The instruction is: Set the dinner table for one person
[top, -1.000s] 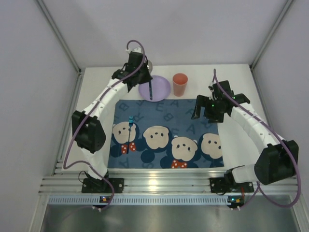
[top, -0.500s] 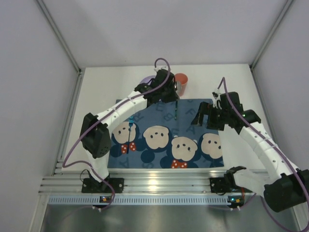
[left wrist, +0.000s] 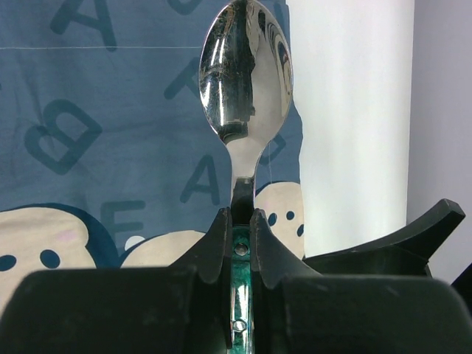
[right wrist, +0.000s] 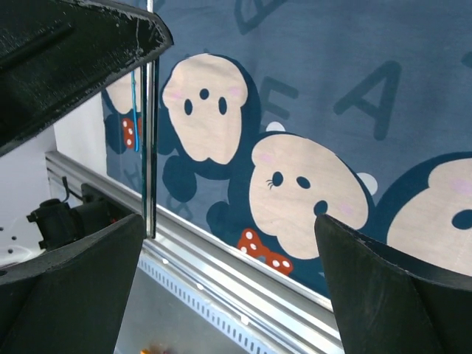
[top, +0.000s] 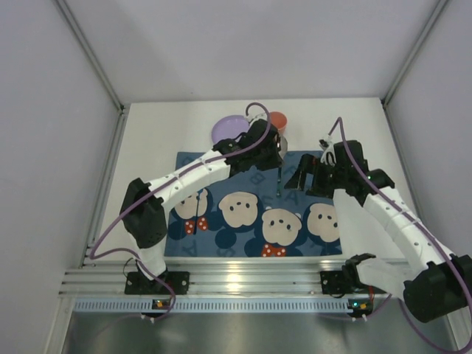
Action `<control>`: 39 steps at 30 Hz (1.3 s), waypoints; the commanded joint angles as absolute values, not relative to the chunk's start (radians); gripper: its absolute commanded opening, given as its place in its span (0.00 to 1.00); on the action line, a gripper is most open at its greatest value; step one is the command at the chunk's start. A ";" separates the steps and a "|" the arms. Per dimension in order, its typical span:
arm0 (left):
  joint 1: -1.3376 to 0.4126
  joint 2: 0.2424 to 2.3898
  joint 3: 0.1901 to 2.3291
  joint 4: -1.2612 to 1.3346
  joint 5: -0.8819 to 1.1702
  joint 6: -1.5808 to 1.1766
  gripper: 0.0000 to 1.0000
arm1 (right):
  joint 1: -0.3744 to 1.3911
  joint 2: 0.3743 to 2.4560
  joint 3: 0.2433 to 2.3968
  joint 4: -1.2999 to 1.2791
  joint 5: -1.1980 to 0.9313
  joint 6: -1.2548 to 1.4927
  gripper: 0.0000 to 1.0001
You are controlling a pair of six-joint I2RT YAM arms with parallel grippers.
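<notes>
My left gripper (top: pixel 274 157) is shut on the green handle of a steel spoon (left wrist: pixel 247 70). The spoon is held bowl-up (top: pixel 279 179) above the back right part of the dark-blue mat (top: pixel 254 206), which lies on the white dinner table (top: pixel 147 147). In the left wrist view the fingers (left wrist: pixel 219 240) clamp the handle from both sides. My right gripper (top: pixel 304 181) stands open just right of the spoon, nothing between its fingers (right wrist: pixel 81 273). Its wrist view shows the spoon (right wrist: pixel 150 147) edge-on, close by on the left.
A purple plate (top: pixel 227 129) and an orange cup (top: pixel 278 118) stand behind the mat, the cup partly hidden by my left arm. A blue-handled utensil (right wrist: pixel 133 96) lies on the mat's left side. The ribbed aluminium rail (top: pixel 236 284) runs along the near edge.
My left arm has carried the spoon from over the purple plate rightward and nearer, out over the mat. My right arm has shifted slightly, its gripper still open.
</notes>
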State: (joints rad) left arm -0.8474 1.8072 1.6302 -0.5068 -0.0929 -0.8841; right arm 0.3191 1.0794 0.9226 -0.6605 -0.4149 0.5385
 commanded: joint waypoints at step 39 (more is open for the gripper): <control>-0.807 1.708 1.525 -0.652 -0.192 -0.727 0.82 | 0.419 1.285 0.761 -0.489 -0.325 0.581 0.00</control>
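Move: Midway between the left fingers is the middle of the spoon, bowl forward. From the right hand, open and empty, that middle is about 6 cm to the left and 6 cm ahead at roughly its own height, the handle's tail reaching back beside it. The cup stands some 20 cm ahead of the left hand and 13 cm below, the plate about 21 cm ahead, 14 cm left, 17 cm below. Leftward about 5 cm, the right hand slides over the tail of the spoon's handle and shuts its open fingers on it, while the left keeps its pinch, easing slightly right. The left fingers then open and let go, that hand going left and down; the right carries the spoon down some 9 cm towards the mat, drifting right and back, fingers tipping down about 10 degrees. ##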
